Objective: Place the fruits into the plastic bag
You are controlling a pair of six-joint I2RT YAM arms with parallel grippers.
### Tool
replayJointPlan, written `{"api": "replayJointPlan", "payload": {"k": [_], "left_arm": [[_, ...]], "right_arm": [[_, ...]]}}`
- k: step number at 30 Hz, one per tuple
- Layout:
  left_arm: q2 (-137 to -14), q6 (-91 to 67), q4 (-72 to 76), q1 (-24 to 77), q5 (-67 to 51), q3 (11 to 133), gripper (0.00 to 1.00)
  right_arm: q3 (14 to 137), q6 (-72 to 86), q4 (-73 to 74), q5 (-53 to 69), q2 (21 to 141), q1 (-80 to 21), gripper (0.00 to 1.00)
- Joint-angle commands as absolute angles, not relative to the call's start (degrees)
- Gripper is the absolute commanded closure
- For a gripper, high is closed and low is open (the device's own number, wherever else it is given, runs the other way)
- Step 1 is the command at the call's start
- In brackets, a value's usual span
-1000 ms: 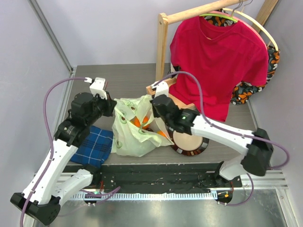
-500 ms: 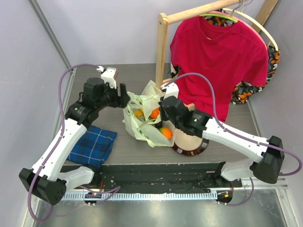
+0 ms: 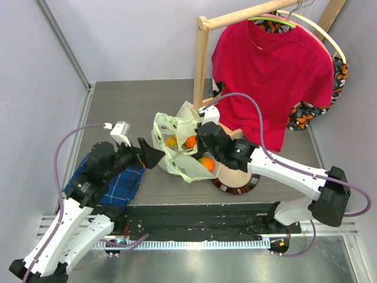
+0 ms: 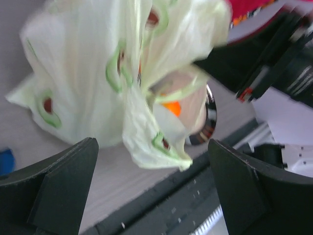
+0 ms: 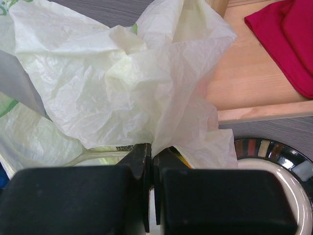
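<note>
The plastic bag (image 3: 178, 150) stands bunched up at the middle of the table, pale yellow-green with avocado prints. Small oranges (image 3: 191, 141) show through its open top, and one orange (image 4: 174, 107) glows through the film in the left wrist view. My right gripper (image 3: 201, 139) is shut on a fold of the plastic bag (image 5: 112, 83), the film pinched between its jaws (image 5: 152, 152). My left gripper (image 3: 152, 154) stands wide open just left of the bag, apart from it, with nothing between its fingers (image 4: 49, 191). Other fruits are hidden inside the bag.
A dark round plate with a patterned rim (image 3: 227, 187) lies right of the bag, under the right arm. A blue plaid cloth (image 3: 118, 184) lies at the near left. A wooden rack (image 3: 201, 65) with a red shirt (image 3: 271, 71) stands behind.
My left gripper opened, let go of the bag and drew back toward the near side over the plaid cloth. The right gripper kept its grip on the bag.
</note>
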State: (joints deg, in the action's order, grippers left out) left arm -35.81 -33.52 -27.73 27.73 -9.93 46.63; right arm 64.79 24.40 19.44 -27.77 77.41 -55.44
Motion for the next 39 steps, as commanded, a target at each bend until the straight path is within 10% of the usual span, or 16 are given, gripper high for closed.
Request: {"api": "replayJointPlan", "payload": {"k": [1, 16, 21, 24, 28, 39], "left_arm": [[-33.4, -48.3, -21.4, 31.4, -14.2, 37.0, 0.00], [-43.5, -58.3, 2.9, 42.9, -9.0, 25.9, 0.02], [-44.3, -58.8, 4.0, 43.0, -7.3, 24.4, 0.62], [-40.5, -59.0, 1.9, 43.0, -4.2, 23.6, 1.00], [-33.9, -58.0, -2.3, 42.9, -0.4, 23.8, 1.00], [-29.2, -54.5, -14.1, 42.7, 2.8, 29.4, 1.00]], "right_arm": [[66.2, 24.9, 16.2, -29.0, 78.0, -55.5, 0.99], [65.5, 26.0, 17.0, -28.9, 78.1, -55.5, 0.99], [65.6, 24.1, 17.4, -25.9, 77.9, -55.5, 0.90], [64.5, 20.8, 16.8, -22.7, 76.4, -55.9, 0.68], [61.9, 14.2, 14.6, -21.8, 71.6, -59.1, 0.33], [62.0, -2.8, 14.8, -34.0, 72.1, -72.7, 0.23]]}}
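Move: The plastic bag's near corner hangs about 4 cm back, 9 cm right of and 12 cm below the open left hand. The round orange in the bag lies some 5 cm ahead, 14 cm right and 14 cm below that same hand. From the right hand, shut on the bag's rim, the near corner is roughly 11 cm back, 3 cm left and 8 cm down; the plate is 14 cm back, 14 cm right and 16 cm down. Left hand sinks some 11 cm rightward, pinches the bag's near corner, rises; right releases the rim, draws back. ##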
